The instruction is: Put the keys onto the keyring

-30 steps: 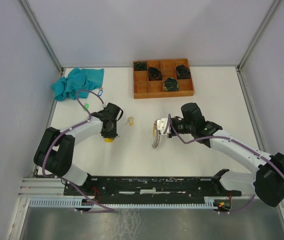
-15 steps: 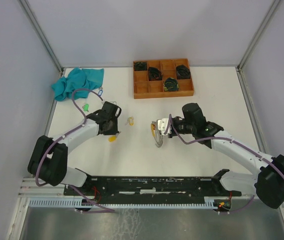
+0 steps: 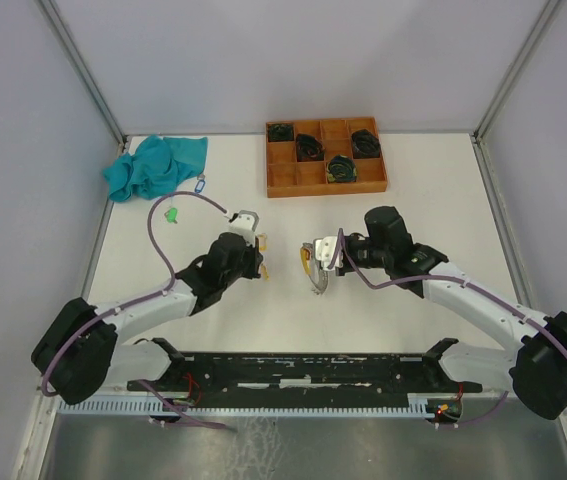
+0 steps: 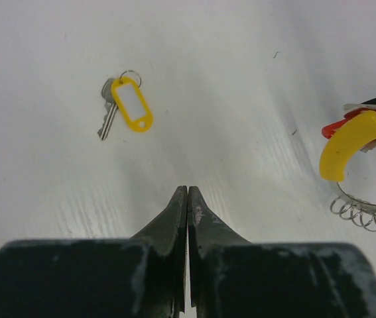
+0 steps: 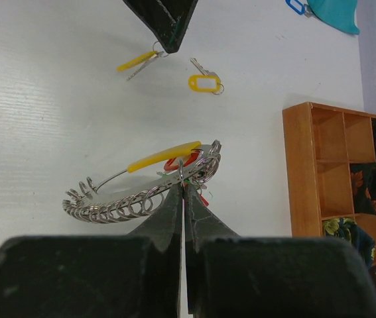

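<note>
My right gripper (image 5: 183, 187) (image 3: 323, 262) is shut on the keyring (image 5: 141, 199) (image 3: 313, 283), a curved metal bar with several small rings, a yellow grip and red and green tags; it also shows in the left wrist view (image 4: 357, 149). My left gripper (image 3: 259, 269) (image 4: 188, 189) is shut. In the right wrist view a yellow-tagged key (image 5: 136, 61) hangs by its small ring from the left fingertips (image 5: 166, 33); the left wrist view hides it. A second yellow-tagged key (image 4: 131, 103) (image 5: 204, 82) (image 3: 260, 241) lies flat on the table just beyond.
A green-tagged key (image 3: 172, 213) and a blue-tagged key (image 3: 201, 184) lie at the left, near a teal cloth (image 3: 153, 165). A wooden compartment tray (image 3: 303, 190) (image 5: 300, 172) with black coiled bundles stands at the back.
The left gripper has shut on the yellow-tagged key and swung right with it, toward the keyring. The right gripper holds the keyring almost where it was.
</note>
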Robot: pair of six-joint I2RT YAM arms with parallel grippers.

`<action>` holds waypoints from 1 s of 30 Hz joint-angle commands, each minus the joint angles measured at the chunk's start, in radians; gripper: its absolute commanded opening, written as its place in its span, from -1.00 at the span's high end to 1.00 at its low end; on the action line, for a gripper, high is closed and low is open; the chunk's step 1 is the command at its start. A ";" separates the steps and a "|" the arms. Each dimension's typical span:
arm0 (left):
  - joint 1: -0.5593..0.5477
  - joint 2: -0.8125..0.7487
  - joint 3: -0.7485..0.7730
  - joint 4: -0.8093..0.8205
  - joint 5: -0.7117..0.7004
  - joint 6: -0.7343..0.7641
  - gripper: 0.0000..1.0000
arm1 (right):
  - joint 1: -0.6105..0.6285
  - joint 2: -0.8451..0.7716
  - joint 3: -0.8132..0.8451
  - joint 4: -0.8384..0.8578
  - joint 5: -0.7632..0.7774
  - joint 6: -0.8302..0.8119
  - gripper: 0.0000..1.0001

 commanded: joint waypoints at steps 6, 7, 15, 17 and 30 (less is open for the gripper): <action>-0.083 0.063 -0.170 0.538 -0.111 0.102 0.95 | 0.004 -0.020 0.002 0.028 0.014 -0.003 0.98; -0.096 0.073 -0.193 0.579 -0.119 0.106 0.95 | 0.004 -0.020 0.003 0.027 0.013 -0.003 0.98; -0.201 0.116 -0.296 0.734 -0.179 0.161 0.95 | 0.004 -0.013 0.008 0.015 0.016 -0.005 0.98; -0.224 0.109 -0.292 0.721 -0.186 0.180 0.95 | 0.004 -0.014 0.010 0.008 0.015 -0.006 0.98; -0.277 0.134 -0.239 0.557 -0.162 0.253 0.93 | 0.004 -0.032 0.016 -0.019 0.020 -0.008 0.98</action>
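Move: Some 13 cm to the right of the left hand, about level with it fore and aft and roughly 4 cm higher, is the middle of the keyring; the hand already holds a yellow-tagged key. The loose yellow key lies about 7 cm ahead and 7 cm below, and the wooden tray about 28 cm ahead, 16 cm right. From the right hand, which pinches the keyring, its middle is 4 cm back, 1 cm left and 2 cm down. Drawing back from the loose yellow key, the left hand keeps its shut hold on the yellow-tagged key and goes about 4 cm back and 4 cm down, drifting some 3 cm right on the keyring's left side. Its fingers tip up about 15 degrees and swing clockwise. The right hand keeps pinching the keyring and sinks about 1 cm. ##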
